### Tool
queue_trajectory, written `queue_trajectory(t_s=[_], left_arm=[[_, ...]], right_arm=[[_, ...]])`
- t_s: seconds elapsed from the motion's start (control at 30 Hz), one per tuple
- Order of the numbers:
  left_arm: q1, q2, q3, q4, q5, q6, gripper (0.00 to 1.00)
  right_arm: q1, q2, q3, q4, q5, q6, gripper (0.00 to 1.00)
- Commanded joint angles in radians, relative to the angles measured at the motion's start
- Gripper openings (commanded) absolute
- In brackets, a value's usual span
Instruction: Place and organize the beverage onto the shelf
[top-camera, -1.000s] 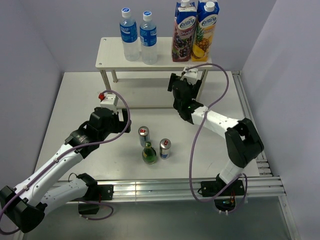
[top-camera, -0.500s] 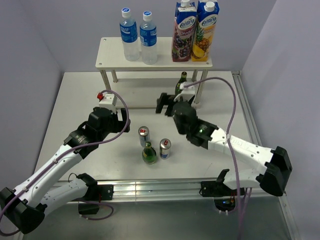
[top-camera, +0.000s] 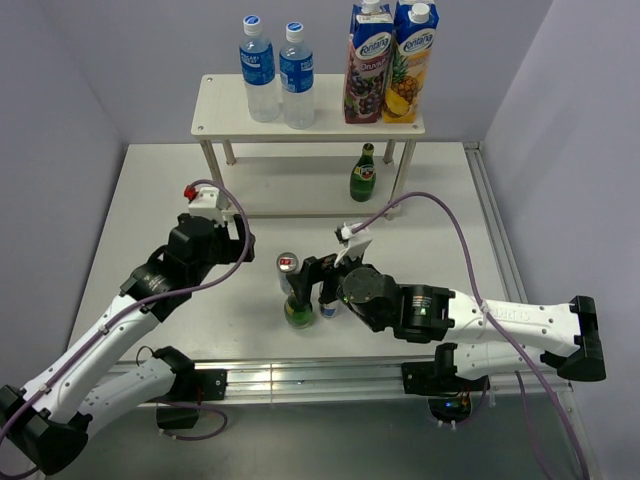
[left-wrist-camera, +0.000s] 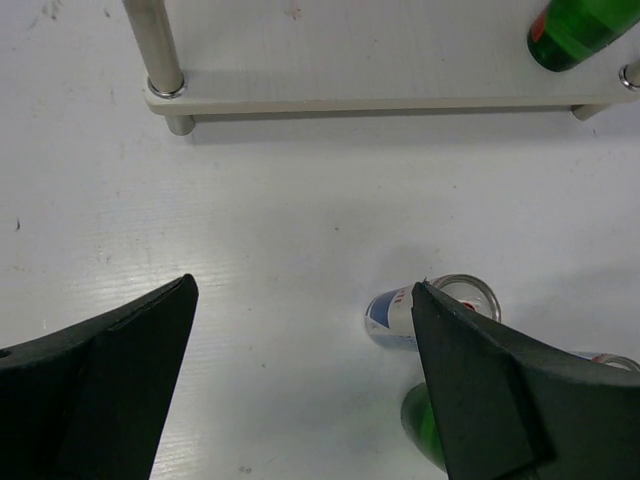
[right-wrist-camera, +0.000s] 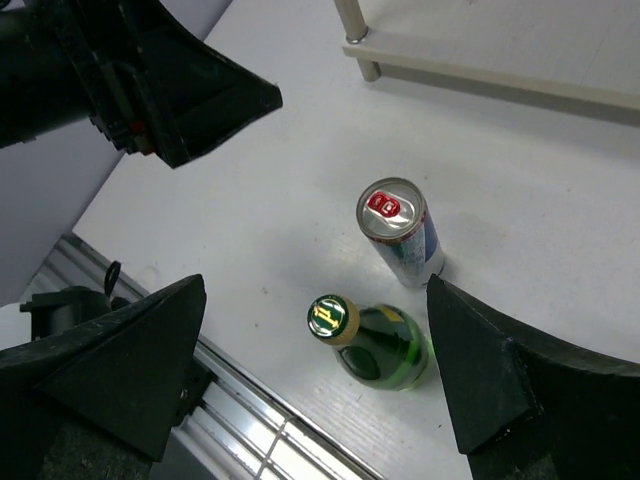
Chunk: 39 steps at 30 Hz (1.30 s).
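The shelf (top-camera: 220, 108) stands at the back with two water bottles (top-camera: 258, 70) and two juice cartons (top-camera: 390, 60) on its top board. One green glass bottle (top-camera: 362, 173) stands on its lower board, also seen in the left wrist view (left-wrist-camera: 575, 30). A second green bottle (top-camera: 297, 312) stands on the table in front of one can and left of another. My right gripper (top-camera: 314, 282) is open and empty, hovering over this bottle (right-wrist-camera: 378, 341) and a can (right-wrist-camera: 403, 233). My left gripper (top-camera: 232, 232) is open and empty, left of the cans (left-wrist-camera: 430, 310).
The second can (top-camera: 330, 304) is mostly hidden under my right gripper. The shelf's lower board (left-wrist-camera: 400, 60) and its metal legs (left-wrist-camera: 160, 50) lie just ahead of my left gripper. An aluminium rail (top-camera: 330, 375) runs along the table's near edge.
My right arm left a green bottle on the shelf's lower board and swung back, its open gripper now over the bottle and cans on the table. My left arm shifted slightly left.
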Motion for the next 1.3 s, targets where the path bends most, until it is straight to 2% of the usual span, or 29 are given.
queue_trajectory(t_s=[0.0, 0.2, 0.57, 0.9, 0.93, 1.07, 1.27], left_arm=[[0.013, -0.028, 0.009, 0.014, -0.071, -0.021, 0.95], [0.036, -0.071, 0.004, 0.014, -0.147, -0.053, 0.95], [0.040, -0.074, 0.009, 0.008, -0.145, -0.050, 0.94], [0.038, -0.092, 0.004, 0.008, -0.139, -0.053, 0.94], [0.040, -0.092, 0.003, 0.010, -0.139, -0.053, 0.94], [0.038, -0.092, 0.004, 0.007, -0.136, -0.055, 0.94], [0.038, -0.097, 0.000, 0.008, -0.128, -0.055, 0.94]], right_arm=[[0.015, -0.020, -0.016, -0.028, -0.012, 0.067, 0.98], [0.029, 0.075, -0.011, -0.045, -0.036, 0.113, 0.97], [0.066, 0.174, -0.009, -0.048, -0.026, 0.150, 0.97], [0.064, 0.256, -0.016, -0.009, 0.018, 0.116, 0.93], [0.064, 0.263, -0.014, -0.005, 0.026, 0.111, 0.91], [0.066, 0.296, 0.000, -0.001, 0.055, 0.099, 0.74], [0.064, 0.327, 0.010, 0.010, 0.107, 0.087, 0.58]])
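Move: The green bottle standing on the table lies about 16 cm below my right hand, some 4 cm to its left and neither ahead nor back. From that bottle, the far can stands about 8 cm farther out and 2 cm to the left. The near can stands about 6 cm to the bottle's right and 2 cm farther out. From my left hand, the green bottle lies roughly 11 cm back, 12 cm to the right and 12 cm below. I lower my open right hand about 12 cm onto the top of the green bottle, easing some 3 cm left and tipping the fingers further down. Near the end I start closing them to a bit over half open, one on each side of the neck. Meanwhile my empty left hand backs off about 3.5 cm left and slightly up, turning some 10 degrees counter-clockwise. ##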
